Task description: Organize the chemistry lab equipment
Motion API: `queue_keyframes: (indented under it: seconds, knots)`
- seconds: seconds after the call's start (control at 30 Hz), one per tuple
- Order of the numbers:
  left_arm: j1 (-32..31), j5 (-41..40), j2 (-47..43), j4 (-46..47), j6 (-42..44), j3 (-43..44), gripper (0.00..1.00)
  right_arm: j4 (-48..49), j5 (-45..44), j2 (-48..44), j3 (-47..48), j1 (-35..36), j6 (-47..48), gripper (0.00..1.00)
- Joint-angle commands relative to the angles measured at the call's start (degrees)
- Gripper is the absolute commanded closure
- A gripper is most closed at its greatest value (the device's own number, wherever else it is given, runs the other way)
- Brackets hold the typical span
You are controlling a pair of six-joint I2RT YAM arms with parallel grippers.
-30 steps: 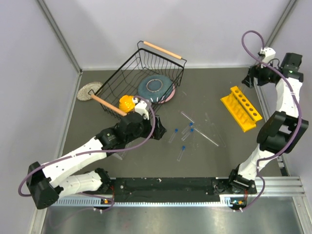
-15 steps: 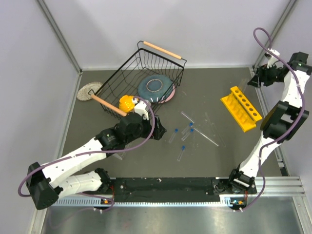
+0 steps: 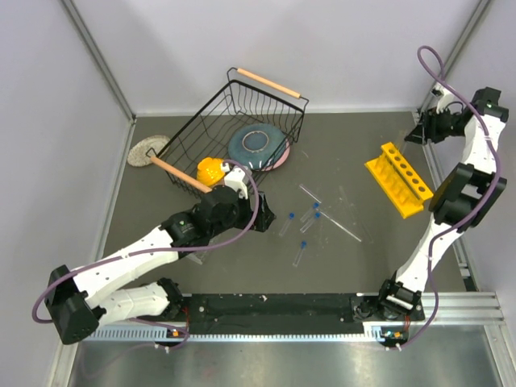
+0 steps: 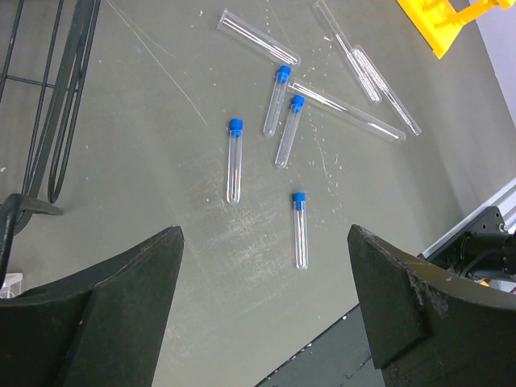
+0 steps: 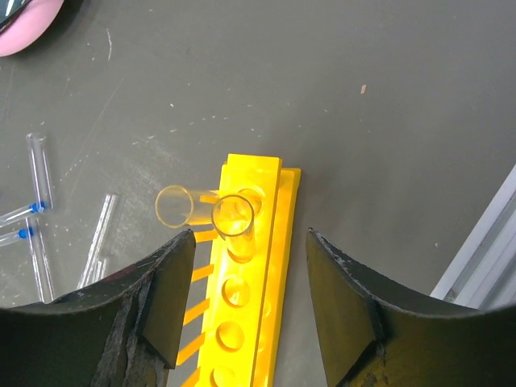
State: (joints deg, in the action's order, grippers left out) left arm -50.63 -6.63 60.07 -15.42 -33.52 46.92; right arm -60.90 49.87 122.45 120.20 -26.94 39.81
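Note:
Several small clear tubes with blue caps (image 3: pixel 300 251) lie on the dark table mid-right, also in the left wrist view (image 4: pixel 300 230). Long clear glass rods (image 3: pixel 343 226) lie beside them, also in the left wrist view (image 4: pixel 347 113). My left gripper (image 3: pixel 260 219) is open and empty, hovering left of the tubes, also in the left wrist view (image 4: pixel 264 232). The yellow holed rack (image 3: pixel 399 179) stands at the right. My right gripper (image 3: pixel 419 133) is open above its far end, also in the right wrist view (image 5: pixel 251 234). Two clear open tubes (image 5: pixel 235 216) stand at that end. A clear plastic piece (image 3: pixel 197 256) shows under my left arm.
A black wire basket (image 3: pixel 234 121) with wooden handles stands at the back left, holding a blue plate (image 3: pixel 256 143). An orange bowl (image 3: pixel 210 169) sits by its near handle. A round woven disc (image 3: pixel 147 150) lies at the far left. A metal rail (image 3: pixel 451 210) runs along the right edge.
My right arm's upper links have swung toward the far right corner, while its gripper stays over the rack's far end. My left arm has barely moved.

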Motion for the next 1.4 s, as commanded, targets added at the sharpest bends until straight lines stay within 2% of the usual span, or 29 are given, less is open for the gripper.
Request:
queue_keyframes:
  seconds: [0.0, 0.3, 0.43, 0.53, 0.77, 1.37]
  knots:
    - [0.3, 0.4, 0.1, 2.0, 0.0, 1.7, 0.11, 0.7, 2.8, 1.2, 4.0, 0.8, -0.8, 0.44]
    - [0.3, 0.2, 0.3, 1.3, 0.2, 2.5, 0.11, 1.2, 3.5, 3.1, 5.2, 1.6, -1.3, 0.49]
    - [0.3, 0.5, 0.5, 1.3, 0.3, 2.7, 0.11, 1.5, 3.7, 3.4, 5.1, 1.6, -1.4, 0.55]
    - [0.3, 0.6, 0.7, 1.3, 0.5, 2.8, 0.11, 1.5, 4.3, 3.4, 5.0, 1.6, -1.3, 0.6]
    - [0.3, 0.9, 1.1, 1.3, 0.6, 3.3, 0.12, 1.8, 5.0, 2.2, 3.6, 1.6, 0.2, 0.78]
    - [0.3, 1.4, 0.5, 1.8, 0.1, 2.4, 0.12, 8.3, 5.5, -9.2, -10.6, 1.2, 4.5, 0.81]
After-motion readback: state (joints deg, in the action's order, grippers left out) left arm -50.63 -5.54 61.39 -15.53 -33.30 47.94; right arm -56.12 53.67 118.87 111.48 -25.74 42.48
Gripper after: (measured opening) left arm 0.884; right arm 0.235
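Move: The standing test tube lies just ahead of the right hand, its middle about 1 cm forward, 2 cm left and roughly 6 cm below the half-open pads. A second standing tube is about 5 cm left, level fore and aft; the yellow rack's middle is some 8 cm back, 2 cm left and 12 cm lower. From the idle left hand, the tube is roughly 26 cm ahead and 37 cm right. Easing forward and left by about 1 cm each and sinking 1 cm, the right hand brings its fingers around the upper end of the nearer upright tube in the yellow rack and closes them from a little over half open, pinching the glass just below its rim. With the grip set, it draws back about 2 cm and slightly farther left, without lifting, the wrist nearly steady. ##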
